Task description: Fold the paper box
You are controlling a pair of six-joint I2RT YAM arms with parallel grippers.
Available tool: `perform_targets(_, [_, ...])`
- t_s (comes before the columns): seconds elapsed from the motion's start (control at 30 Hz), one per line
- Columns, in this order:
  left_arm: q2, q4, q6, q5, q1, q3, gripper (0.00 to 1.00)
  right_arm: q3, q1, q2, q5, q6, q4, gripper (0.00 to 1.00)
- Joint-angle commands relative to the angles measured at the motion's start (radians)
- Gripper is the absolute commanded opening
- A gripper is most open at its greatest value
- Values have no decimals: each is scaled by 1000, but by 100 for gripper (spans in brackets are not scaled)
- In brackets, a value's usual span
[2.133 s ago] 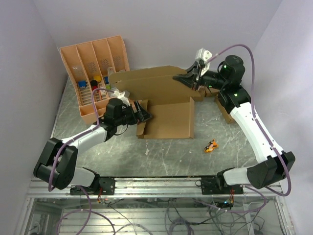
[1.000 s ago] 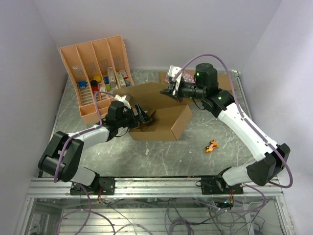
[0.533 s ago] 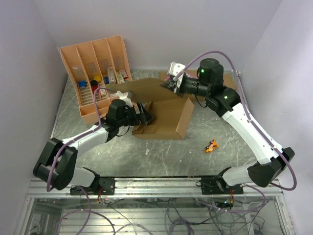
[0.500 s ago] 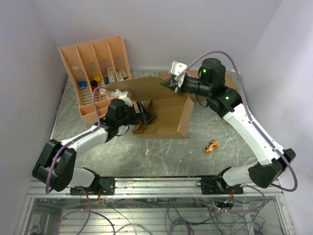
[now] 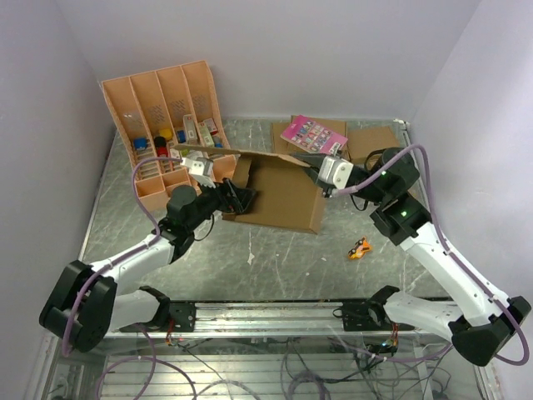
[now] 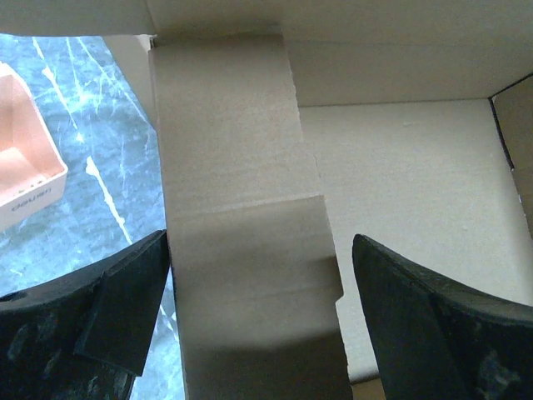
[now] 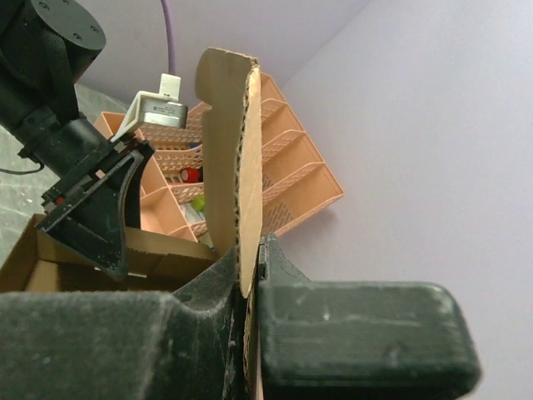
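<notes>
The paper box (image 5: 287, 196) lies in the middle of the table, with its big lid flap (image 5: 241, 152) raised and seen nearly edge-on above it. My right gripper (image 5: 314, 161) is shut on that flap's right end; in the right wrist view the cardboard edge (image 7: 231, 158) stands pinched in that gripper (image 7: 252, 283). My left gripper (image 5: 238, 200) is open at the box's left end. In the left wrist view a narrow side flap (image 6: 237, 217) lies between its spread fingers (image 6: 117, 308), in the open gripper (image 6: 260, 321), and the box floor (image 6: 416, 183) shows beyond.
An orange-tan compartment tray (image 5: 133, 108) with small items leans at the back left. A pink card (image 5: 312, 133) lies on flat cardboard (image 5: 281, 133) behind the box, beside another brown piece (image 5: 375, 140). A small orange object (image 5: 360, 248) lies at the front right.
My right arm has swung nearer, drawing the lid flap lower over the box. The left gripper stays open at the left side flap.
</notes>
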Motion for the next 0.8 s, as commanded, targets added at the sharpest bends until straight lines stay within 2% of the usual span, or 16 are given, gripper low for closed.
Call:
perform_targets(0.0, [-10,195,60,23,-21,-44,99,-82,13,-34,-4,-73,124,0])
perform_targets(0.07, [-3,137,107,-24,-52,-31,100,-118,17,-43,22,-73,156,0])
perform_targets(0.17, [-20,-20,248,-207,-138,18,100,-171,21,-55,39,-84,184,0])
perform_targets(0.23, [-50,-31,274,-271,-160,-6,100,-196,23,-72,38,-106,198,0])
perform_targets(0.4, [-142,44,241,-214,-161,-117,100,-242,22,-128,31,-149,224,0])
perform_targets(0.57, [-149,12,182,-142,-164,-154,100,-300,22,-179,50,-170,241,0])
perform_targets(0.77, [-188,-22,189,-181,-227,-163,100,-359,22,-198,98,-194,282,0])
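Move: The box's narrow side flap stands between the left hand's wide-open fingers, a couple of centimetres ahead; the open box body's middle is about 4 cm ahead, 8 cm right and roughly level, and the organizer some 17 cm ahead, 22 cm left, lower. The right hand already pinches the lid's right corner; from it, the body's middle lies about 8 cm ahead, 4 cm left, 20 cm below, and the toy car some 5 cm back, 17 cm right, 40 cm down. Still pinching the lid's corner, the right hand carries it down about 5 cm and slightly back and right, rolling some 10 degrees. The left hand, fingers staying wide open, comes clear of the side flap, drawing back about 5 cm and sinking nearly 4 while tilting its left side up a little. ##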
